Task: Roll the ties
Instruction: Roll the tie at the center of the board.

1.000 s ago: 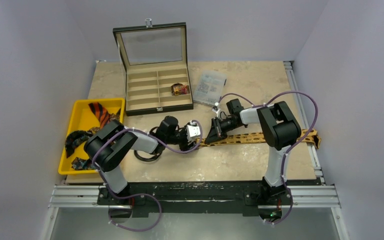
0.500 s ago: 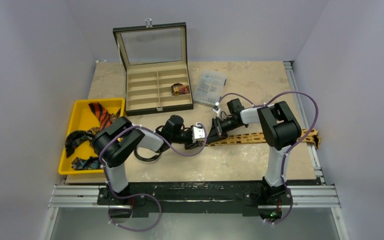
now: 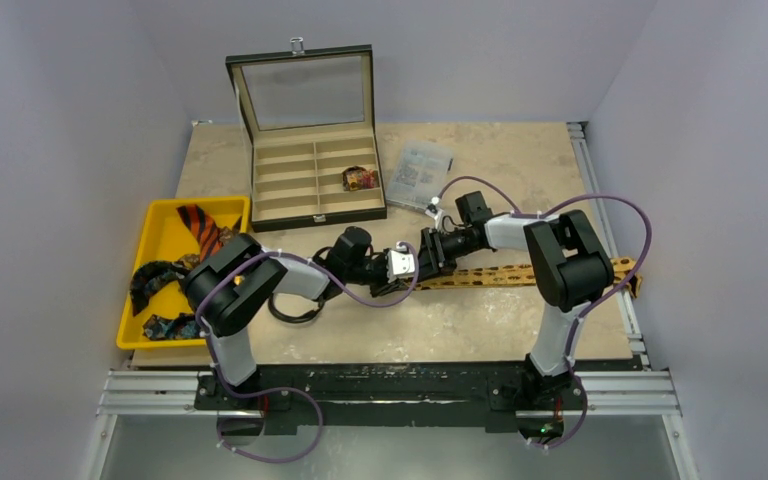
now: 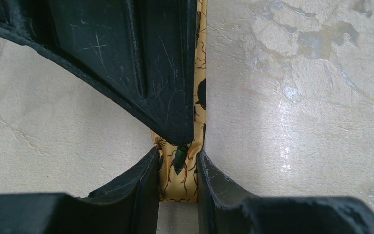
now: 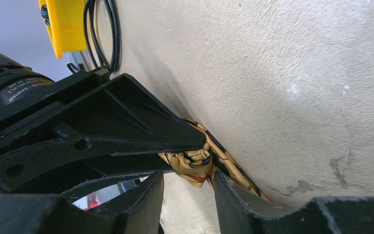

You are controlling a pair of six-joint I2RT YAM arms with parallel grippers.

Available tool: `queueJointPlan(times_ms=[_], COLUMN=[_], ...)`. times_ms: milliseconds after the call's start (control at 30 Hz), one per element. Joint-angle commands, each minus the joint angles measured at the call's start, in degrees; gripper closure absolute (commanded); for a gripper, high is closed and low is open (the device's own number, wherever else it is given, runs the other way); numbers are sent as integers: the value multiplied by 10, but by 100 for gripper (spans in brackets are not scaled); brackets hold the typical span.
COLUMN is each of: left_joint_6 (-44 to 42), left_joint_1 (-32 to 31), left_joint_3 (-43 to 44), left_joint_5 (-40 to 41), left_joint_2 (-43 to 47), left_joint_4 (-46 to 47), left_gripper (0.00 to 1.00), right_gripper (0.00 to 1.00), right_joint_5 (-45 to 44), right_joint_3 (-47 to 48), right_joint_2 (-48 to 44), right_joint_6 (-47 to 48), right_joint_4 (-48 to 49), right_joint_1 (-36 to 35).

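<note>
The tan-gold tie (image 3: pixel 530 272) with dark spots lies flat across the right of the table. Its left end sits where the two grippers meet. My left gripper (image 3: pixel 406 269) is shut on that end. In the left wrist view (image 4: pixel 177 161) the fabric (image 4: pixel 180 183) is pressed between both fingers. My right gripper (image 3: pixel 427 257) faces it from the right, fingers slightly apart. In the right wrist view (image 5: pixel 189 178) a bunched fold of the tie (image 5: pixel 195 168) sits at the tips, touching only the right finger. The other ties lie in the yellow tray.
A yellow tray (image 3: pixel 185 202) at the left holds an orange black-striped tie (image 3: pixel 200 225) and dark ties (image 3: pixel 150 280). An open compartment box (image 3: pixel 320 218) stands at the back with one rolled tie (image 3: pixel 360 178) inside. There is a clear packet (image 3: pixel 425 172) and a black cable loop (image 3: pixel 290 310).
My left gripper moved right to the tie's left end and met the right gripper. The right gripper's jaws widened. The tie's far right end stayed where it was.
</note>
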State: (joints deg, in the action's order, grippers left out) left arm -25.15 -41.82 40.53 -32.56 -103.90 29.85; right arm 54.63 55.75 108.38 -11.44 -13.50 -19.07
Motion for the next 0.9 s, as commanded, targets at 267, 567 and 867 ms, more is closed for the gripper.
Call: queueJointPlan(times_ms=[267,567,867], left_joint_6=[-2,40,95], left_joint_1=[1,10,27], left_joint_3=[1,3,-74], left_joint_5=[29,17,-17], left_joint_2=[-10,-16,19], left_joint_4=[-75,-62,91], left_gripper=[80,69,42], right_gripper=[65,100,100], right_joint_5=[-9,-68,-156], right_joint_3=[-10,3,11], right_joint_2=[9,26,35], right_joint_6=[-25,29,65], right_joint_4=[63,21,-5], right_joint_1=[-5,-6,-6])
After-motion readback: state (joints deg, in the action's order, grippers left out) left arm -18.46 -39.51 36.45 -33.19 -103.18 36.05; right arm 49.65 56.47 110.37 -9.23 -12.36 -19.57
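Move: The tie's roll sits between the left fingers, about 1 cm right of that hand point and level with it. From the right hand, held open just above, the roll is roughly 2 cm left, 1 cm back and 2 cm lower. The black cable lies some 20 cm left of the left hand and 2 cm back; the clear plastic case is about 20 cm ahead of the right hand, neither left nor right. Right hand sinks about 2 cm, shutting at the roll's right side; left fingers then open, drawing off left. ##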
